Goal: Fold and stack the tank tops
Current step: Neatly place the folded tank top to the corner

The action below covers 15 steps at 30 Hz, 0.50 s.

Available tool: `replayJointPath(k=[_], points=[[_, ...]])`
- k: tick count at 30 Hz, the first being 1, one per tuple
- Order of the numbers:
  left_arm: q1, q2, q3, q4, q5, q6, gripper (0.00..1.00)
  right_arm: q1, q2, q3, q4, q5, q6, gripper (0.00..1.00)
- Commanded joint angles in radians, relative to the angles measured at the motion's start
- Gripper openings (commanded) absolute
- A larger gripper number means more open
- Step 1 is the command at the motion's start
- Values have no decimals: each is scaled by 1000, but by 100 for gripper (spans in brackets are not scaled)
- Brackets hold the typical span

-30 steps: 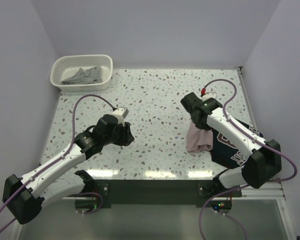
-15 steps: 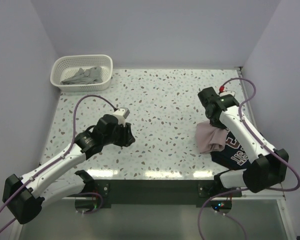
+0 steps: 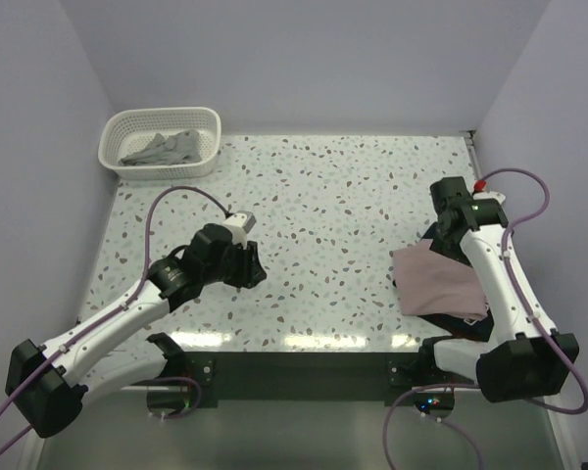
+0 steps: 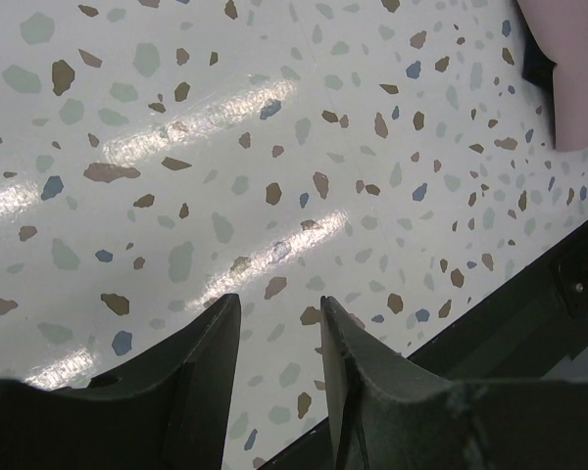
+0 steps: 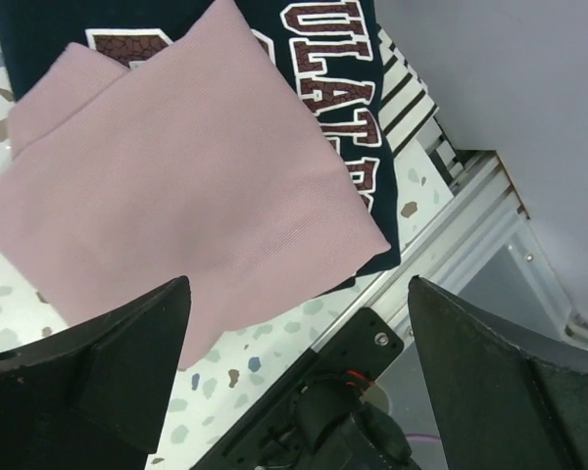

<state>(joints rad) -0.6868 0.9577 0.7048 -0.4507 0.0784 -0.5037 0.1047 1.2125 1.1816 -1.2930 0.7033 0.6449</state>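
Note:
The dusty pink tank top (image 3: 436, 279) lies folded flat on the navy lettered tank top (image 5: 333, 78) at the right edge of the table. In the right wrist view the pink top (image 5: 176, 186) covers most of the navy one. My right gripper (image 3: 451, 217) hangs above them, jaws wide open and empty (image 5: 296, 294). The grey tank top (image 3: 162, 149) lies crumpled in the white basket (image 3: 113, 132) at the far left. My left gripper (image 3: 247, 264) hovers over bare table, its jaws a little apart and empty (image 4: 279, 308).
The table's metal rail (image 5: 451, 245) and the right wall run just beside the stacked tops. The dark front edge of the table (image 4: 529, 313) is near the left gripper. A corner of the pink top (image 4: 578, 69) shows in the left wrist view.
My right gripper has swung right with the hanging pink top, laid it on the navy top and let go. The left arm has not moved.

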Motion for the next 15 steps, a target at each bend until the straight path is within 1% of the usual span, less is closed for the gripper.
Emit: replayJointPath(k=[1,2,3,6,9,12,13,15], points=[[-2,-1,-8,32,11,24,43,-5,-44,43,9,-62,-4,95],[-3,0,-7,32,8,21,43,-2,-48,36,39,-126,-14,93],[-3,0,-8,33,4,22,43,1,-68,14,58,-146,-14,92],[-3,4,-8,32,0,22,43,42,-108,-34,116,-189,4,92],[-3,9,-7,29,-12,21,44,108,-129,-54,155,-192,36,92],[-2,12,-4,24,-22,17,44,205,-133,-54,184,-182,79,92],[-2,15,-4,21,-26,17,44,258,-127,-53,192,-177,93,92],[-3,18,-1,15,-45,14,44,323,-111,-45,236,-173,125,92]])
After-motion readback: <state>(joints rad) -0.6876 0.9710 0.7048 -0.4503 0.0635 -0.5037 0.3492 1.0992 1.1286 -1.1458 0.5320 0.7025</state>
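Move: The folded pink tank top I have just let go of lies spread beneath my open right hand, its middle about 4 cm ahead, 2 cm to the left and some 17 cm below. The navy tank top under it is centred roughly 5 cm farther right and 1 cm farther out. A scrap of striped cloth shows some 17 cm right of my hand, about 1 cm back. From my left hand the pink one is about 50 cm right and 4 cm ahead. Still empty and wide open, my right hand sweeps left at a steady height, about 9 cm and gathering speed, with only a couple of centimetres forward, high over the pink tank top towards its left edge. As it goes, I swing the fingers some 20 degrees from pointing right round towards forward and a little steeper down, touching nothing. ##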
